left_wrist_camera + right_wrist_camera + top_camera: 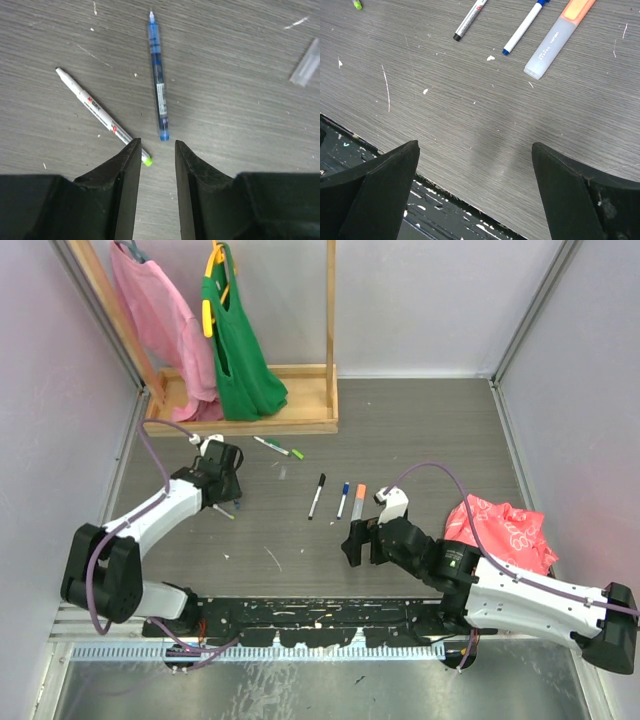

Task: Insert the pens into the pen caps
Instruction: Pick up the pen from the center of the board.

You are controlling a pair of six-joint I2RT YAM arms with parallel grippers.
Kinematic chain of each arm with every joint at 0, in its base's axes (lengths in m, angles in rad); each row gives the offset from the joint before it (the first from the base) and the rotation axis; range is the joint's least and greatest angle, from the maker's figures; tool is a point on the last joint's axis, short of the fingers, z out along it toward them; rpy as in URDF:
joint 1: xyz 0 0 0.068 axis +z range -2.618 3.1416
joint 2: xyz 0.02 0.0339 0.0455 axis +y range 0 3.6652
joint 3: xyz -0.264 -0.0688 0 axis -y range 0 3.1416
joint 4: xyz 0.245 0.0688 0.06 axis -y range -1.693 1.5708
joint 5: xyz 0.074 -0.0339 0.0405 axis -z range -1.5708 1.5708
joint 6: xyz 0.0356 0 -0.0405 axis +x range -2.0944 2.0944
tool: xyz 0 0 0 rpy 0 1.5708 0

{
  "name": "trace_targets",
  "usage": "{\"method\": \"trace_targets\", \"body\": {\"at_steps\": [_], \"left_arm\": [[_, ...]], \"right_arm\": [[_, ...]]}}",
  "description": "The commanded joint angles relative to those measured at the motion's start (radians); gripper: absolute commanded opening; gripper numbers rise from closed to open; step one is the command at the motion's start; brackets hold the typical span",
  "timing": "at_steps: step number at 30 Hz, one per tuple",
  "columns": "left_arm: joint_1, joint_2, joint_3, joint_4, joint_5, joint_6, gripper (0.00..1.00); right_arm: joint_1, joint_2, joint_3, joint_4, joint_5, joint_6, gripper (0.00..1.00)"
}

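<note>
In the left wrist view a blue pen (pixel 159 80) lies lengthways ahead of my left gripper (pixel 156 142). Beside it a white pen with a light green end (pixel 100 115) lies slanted, that end next to the left finger (pixel 127 170). The jaws stand partly apart with only table between them. From above, this gripper (pixel 222 495) hovers at the table's left. My right gripper (pixel 475 145) is wide open and empty over the front edge. Ahead of it lie a black-ended pen (pixel 470 20), a blue-ended pen (pixel 525 27) and an orange highlighter (pixel 560 37). A green pen (pixel 278 447) lies further back.
A wooden rack (pixel 250 400) with a pink shirt (pixel 165 320) and a green top (pixel 240 350) stands at the back left. A crumpled red-pink bag (pixel 505 530) lies at the right. A clear cap-like tube (pixel 306 65) rests right of the blue pen. White scraps dot the table.
</note>
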Motion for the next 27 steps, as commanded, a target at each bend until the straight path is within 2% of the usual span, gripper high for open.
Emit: {"method": "trace_targets", "body": {"at_steps": [1, 11, 27], "left_arm": [[0.036, 0.055, 0.064, 0.088, 0.032, 0.014, 0.35], [0.067, 0.201, 0.099, 0.132, 0.013, 0.010, 0.37], [0.084, 0.314, 0.086, 0.176, 0.024, -0.011, 0.33]], "right_arm": [[-0.001, 0.021, 0.025, 0.046, -0.010, -0.042, 0.99], [-0.003, 0.022, 0.026, 0.033, -0.008, -0.043, 0.99], [-0.004, 0.008, 0.026, 0.007, -0.006, -0.038, 0.99]]}}
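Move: Below and ahead of the left hand lies the uncapped blue pen, its middle about 5 cm forward, 1 cm left and 8 cm down. The white pen with the green end is level with the hand and some 6 cm to its left. A small clear cap lies about 10 cm ahead and 12 cm right. From the right hand the blue pen is roughly 17 cm ahead, 28 cm left and 12 cm below. Sinking nearly 6 cm and reaching some 3.5 cm forward, the left hand closes in on the blue pen; most of the reach comes early, after which it goes almost straight down. The wrist tips slightly more downward, and the fingers stay about a third open, ending one on each side above the pen, not pinching it. ##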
